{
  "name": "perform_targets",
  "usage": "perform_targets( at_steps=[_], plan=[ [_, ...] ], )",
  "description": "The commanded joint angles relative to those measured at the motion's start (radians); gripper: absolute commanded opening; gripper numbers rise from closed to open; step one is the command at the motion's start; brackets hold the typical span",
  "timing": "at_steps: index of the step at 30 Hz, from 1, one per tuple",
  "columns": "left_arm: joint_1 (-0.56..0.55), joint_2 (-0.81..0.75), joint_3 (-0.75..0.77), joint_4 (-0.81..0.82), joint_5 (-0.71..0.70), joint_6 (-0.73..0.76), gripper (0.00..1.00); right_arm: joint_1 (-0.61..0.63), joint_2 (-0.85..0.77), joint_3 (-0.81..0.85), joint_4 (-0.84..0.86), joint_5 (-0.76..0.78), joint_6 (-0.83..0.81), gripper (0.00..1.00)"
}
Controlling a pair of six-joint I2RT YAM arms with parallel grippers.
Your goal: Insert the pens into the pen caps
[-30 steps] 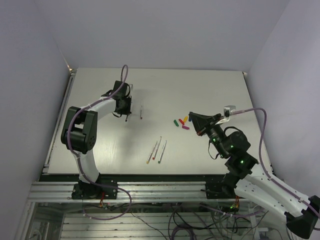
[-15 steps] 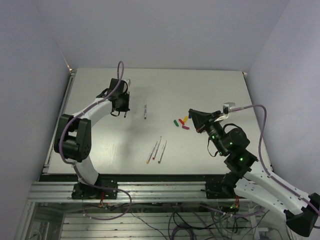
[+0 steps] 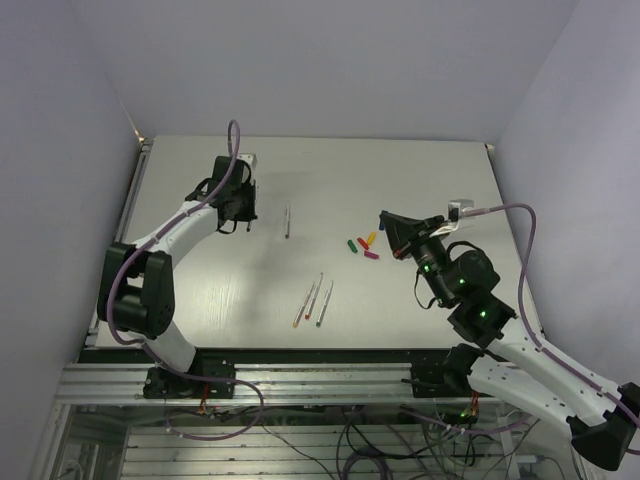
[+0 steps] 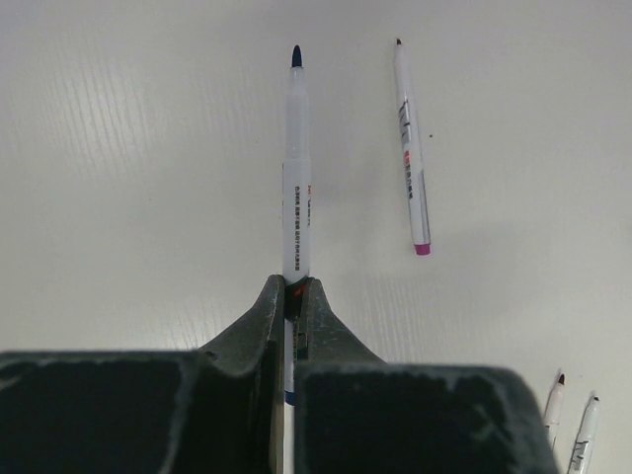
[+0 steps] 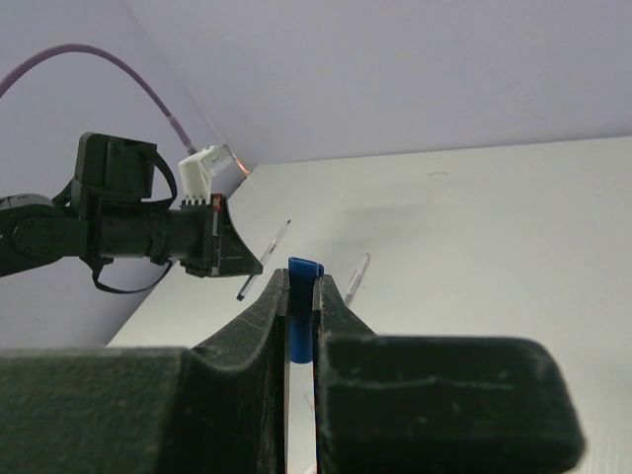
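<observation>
My left gripper (image 4: 293, 286) is shut on a white pen (image 4: 296, 178) with a dark blue tip, held above the table at the far left (image 3: 242, 212). A second pen (image 4: 408, 148) with a magenta end lies just right of it (image 3: 287, 220). My right gripper (image 5: 299, 276) is shut on the blue pen cap (image 5: 304, 265), raised beside the loose caps (image 3: 385, 222). Green (image 3: 349, 244), red (image 3: 361, 242), yellow (image 3: 371, 238) and magenta (image 3: 372, 255) caps lie together. Three more pens (image 3: 312, 300) lie side by side nearer the front.
The left gripper (image 5: 232, 255) shows in the right wrist view, its pen slanting down toward the table. Purple cables loop above both arms. The white table (image 3: 430, 180) is bounded by pale walls at the back and sides.
The left arm's elbow has dropped and swung left, and its gripper has drifted a little toward the back with the pen. The right gripper has barely shifted.
</observation>
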Motion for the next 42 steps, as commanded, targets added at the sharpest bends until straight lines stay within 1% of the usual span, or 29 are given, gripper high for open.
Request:
perform_targets(
  at_steps=[1,8,25,36,42],
  plan=[
    [-0.006,0.000,-0.017,0.020,-0.019,-0.013,0.07,0.005,-0.004,0.020,0.012,0.013,0.005,0.00],
    [-0.006,0.040,-0.022,0.027,-0.033,-0.028,0.07,0.005,-0.015,0.018,0.002,0.010,0.009,0.00],
    [-0.006,0.140,-0.024,0.062,-0.018,-0.060,0.07,0.005,-0.027,0.008,-0.005,0.011,0.012,0.00],
    [-0.007,0.122,-0.036,0.064,-0.021,-0.057,0.07,0.005,-0.014,0.004,0.006,0.010,0.012,0.00],
    [-0.039,0.031,-0.060,0.059,-0.053,-0.064,0.07,0.005,-0.011,0.002,0.004,0.010,0.023,0.00]
  ],
)
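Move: The left hand holds a dark-tipped pen, tip forward and up, over bare table; that table spot lies directly below it, roughly 10 cm down. At about the same depth, the pink-ended pen lies some 7 cm ahead and 10 cm to the right, and three more pens lie about 22 cm back and 17 cm right. From the right hand, which holds the blue cap, that table spot is about 15 cm ahead, 32 cm left and 32 cm down. Down, almost straight, by about 6 cm, the left hand takes the dark-tipped pen towards the bare table, to the left of the pink-ended pen, then stops low. The wrist tips its fingers some 5 to 10 degrees more steeply downward while they keep their pinch on the pen's barrel, its tip still raised and its back end lowest. ##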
